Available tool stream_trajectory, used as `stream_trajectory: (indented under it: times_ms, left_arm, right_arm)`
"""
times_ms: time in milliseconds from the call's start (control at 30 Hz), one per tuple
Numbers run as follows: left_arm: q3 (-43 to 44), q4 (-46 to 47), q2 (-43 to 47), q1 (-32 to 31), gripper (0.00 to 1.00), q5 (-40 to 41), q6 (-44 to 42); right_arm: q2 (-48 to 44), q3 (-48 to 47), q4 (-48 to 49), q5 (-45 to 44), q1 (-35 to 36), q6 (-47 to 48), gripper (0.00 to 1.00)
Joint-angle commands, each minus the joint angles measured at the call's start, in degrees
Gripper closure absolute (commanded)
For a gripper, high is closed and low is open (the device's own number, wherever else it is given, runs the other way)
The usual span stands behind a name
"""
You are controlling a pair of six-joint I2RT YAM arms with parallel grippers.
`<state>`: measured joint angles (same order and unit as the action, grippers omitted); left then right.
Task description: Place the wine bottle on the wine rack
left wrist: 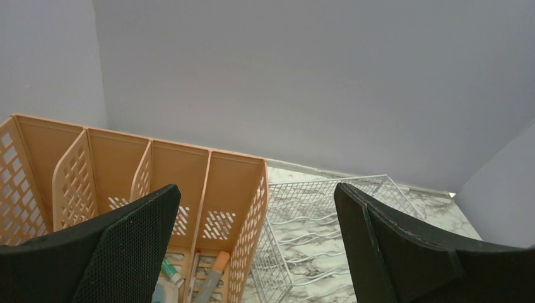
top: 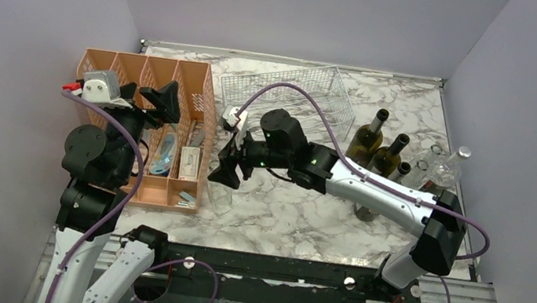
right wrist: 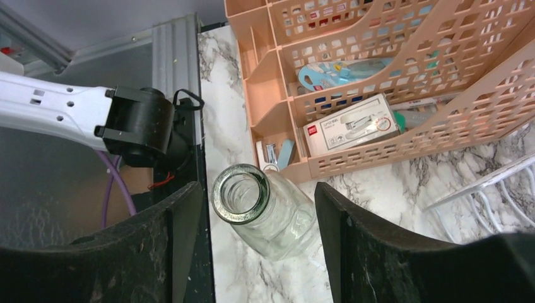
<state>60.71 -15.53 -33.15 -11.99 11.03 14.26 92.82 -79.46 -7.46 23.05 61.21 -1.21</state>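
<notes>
A clear glass wine bottle [right wrist: 268, 214] stands upright on the marble table, just off the near corner of the orange organiser; in the top view it is a faint clear shape [top: 221, 196]. My right gripper [right wrist: 255, 190] [top: 227, 168] hangs over it, one finger on each side of the neck, open, with a gap on both sides. The white wire wine rack [top: 289, 95] [left wrist: 315, 221] sits at the back middle, and its edge shows in the right wrist view [right wrist: 489, 186]. My left gripper [left wrist: 255, 192] [top: 165, 101] is wide open above the organiser, holding nothing.
The orange mesh organiser [top: 172, 82] [right wrist: 391, 95] with stationery stands at the left, beside the rack. Three dark green bottles [top: 377, 147] and clear ones [top: 445, 167] stand at the right edge. The left arm's base [right wrist: 135, 123] is near the table's front edge.
</notes>
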Motion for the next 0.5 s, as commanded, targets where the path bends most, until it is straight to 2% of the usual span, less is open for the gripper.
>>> stream_trajectory:
  times_ms: [0,300,467]
  left_arm:
    - [-0.38,0.49,-0.84,0.34,0.01,2.55,3.14]
    - [0.26,-1.55,-2.89,0.32,0.01,-1.31,2.02]
    - [-0.51,-1.94,-4.07,0.35,0.01,-3.46,1.32]
  right_arm:
    - [0.13,1.47,7.68,-1.32,0.59,1.92,0.34]
    - [-0.37,7.59,16.86,0.26,1.05,4.93,0.54]
    - [-1.94,9.46,18.83,-0.18,1.06,6.17,0.72]
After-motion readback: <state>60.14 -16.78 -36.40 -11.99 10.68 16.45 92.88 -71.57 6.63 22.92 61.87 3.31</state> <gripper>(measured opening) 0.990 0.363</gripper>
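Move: The clear wine bottle stands upright with its neck just in front of the right hand's open fingers: its middle is some 2 cm to the left, barely 1 cm back and about 10 cm below. Left of it is the orange crate, its middle about 23 cm to the left, 14 cm ahead and 16 cm below the right hand; the wire wine rack is roughly 25 cm ahead, 14 cm right and 18 cm below. From the left hand, the bottle is about 11 cm right, 7 cm back and 28 cm below. The right hand, nearly there already, eases about 1 cm down and 1 cm left onto the clear bottle's neck, rolling some 5 to 10 degrees with its fingertips lifting a little towards level, while the fingers close steadily from well open until both pads pinch the neck just under the mouth. Meanwhile the empty left hand, fingers still wide open, sinks about 2 cm and drifts 2 cm forward over the crate, tipping slightly down. ##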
